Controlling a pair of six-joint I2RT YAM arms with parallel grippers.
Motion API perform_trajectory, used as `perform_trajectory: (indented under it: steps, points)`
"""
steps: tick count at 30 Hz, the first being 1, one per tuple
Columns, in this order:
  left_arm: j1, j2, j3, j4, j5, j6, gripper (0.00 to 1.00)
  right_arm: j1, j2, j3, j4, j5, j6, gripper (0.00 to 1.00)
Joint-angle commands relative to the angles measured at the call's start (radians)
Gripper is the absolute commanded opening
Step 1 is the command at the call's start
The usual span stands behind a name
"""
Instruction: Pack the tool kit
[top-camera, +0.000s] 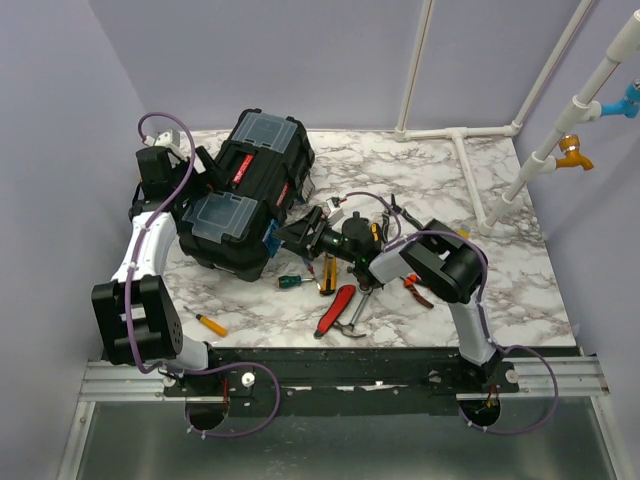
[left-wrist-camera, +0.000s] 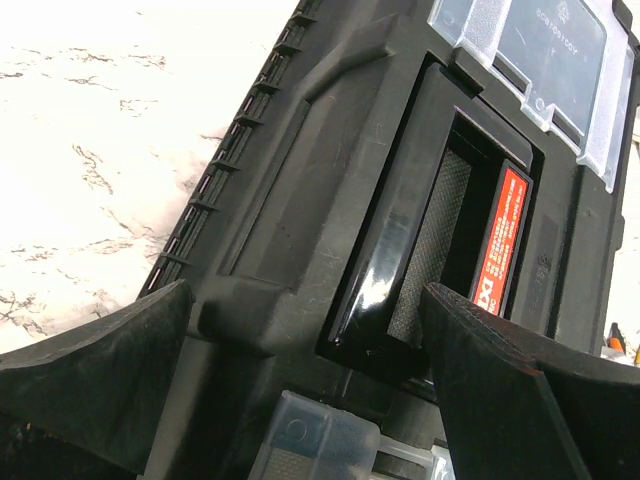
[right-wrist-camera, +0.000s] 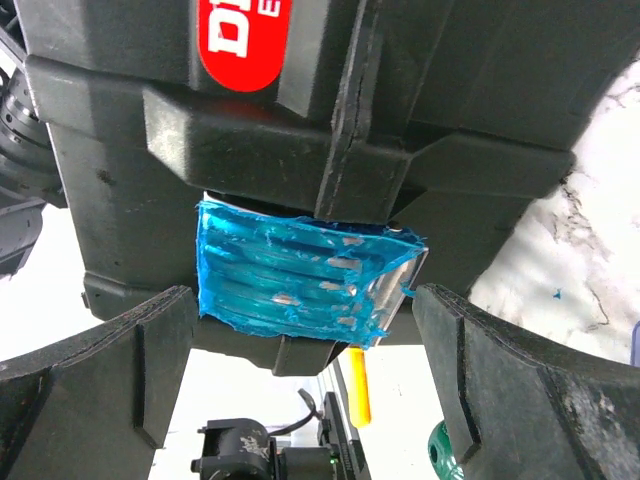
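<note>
The black toolbox (top-camera: 255, 185) lies with its lid shut at the table's left middle, its two grey translucent compartments (top-camera: 222, 215) facing up. My left gripper (top-camera: 203, 180) hangs open over the lid's left edge. In the left wrist view it (left-wrist-camera: 310, 350) straddles the recessed handle (left-wrist-camera: 420, 240) with its red label, touching nothing. My right gripper (top-camera: 283, 238) is open at the box's front. In the right wrist view its jaws (right-wrist-camera: 305, 370) stand either side of the teal latch (right-wrist-camera: 300, 275) without gripping it. Loose tools lie in front of the box.
A green-handled screwdriver (top-camera: 292, 281), a yellow-black utility knife (top-camera: 328, 272), red-handled pliers (top-camera: 335, 308) and orange-handled pliers (top-camera: 415, 290) lie near my right arm. A small yellow screwdriver (top-camera: 211, 324) sits near the front left edge. White pipes (top-camera: 470, 160) cross the back right.
</note>
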Motion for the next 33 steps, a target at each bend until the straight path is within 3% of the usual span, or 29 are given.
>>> perform_trajectory:
  steps: [1, 13, 19, 22, 26, 33]
  points:
    - [0.008, 0.069, -0.048, -0.184, 0.013, 0.02, 0.98, 0.006, 0.056, 0.006, 0.095, -0.012, 0.033, 1.0]
    - [0.013, 0.098, -0.054, -0.17, 0.042, 0.019, 0.98, 0.006, 0.201, 0.059, 0.394, -0.055, 0.173, 1.0]
    - [0.013, 0.109, -0.055, -0.164, 0.057, 0.02, 0.98, 0.008, 0.224, 0.108, 0.41, -0.072, 0.195, 1.0]
    - [0.013, 0.115, -0.058, -0.158, 0.069, 0.018, 0.98, 0.007, 0.23, 0.116, 0.42, -0.072, 0.214, 0.93]
    - [0.013, 0.127, -0.063, -0.14, 0.095, 0.009, 0.97, 0.006, 0.263, 0.134, 0.467, -0.069, 0.263, 0.76]
    - [0.009, 0.171, -0.062, -0.122, 0.103, 0.009, 0.94, 0.006, 0.257, 0.156, 0.456, -0.059, 0.258, 0.65]
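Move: The toolbox's blue-filmed latch stands just off the right fingertips, about 4 cm to the left and 1 cm ahead, at roughly their height. The toolbox's middle is some 9 cm ahead and 9 cm to the left; the green screwdriver lies about 10 cm back and 1 cm right, the yellow knife 8 cm back and 10 cm right, both some 12 cm lower. From the left hand the latch is about 14 cm back, 14 cm right and 9 cm down. The blue-filmed latch is closed in on by the right hand: it dips about 1.5 cm, rises again while easing left towards the toolbox, then sinks about 1 cm, its fingers tipping up some 15 degrees. One finger above and one below, the fingers then close from wide open to about two-thirds and seem to touch the latch's upper and lower ends. ##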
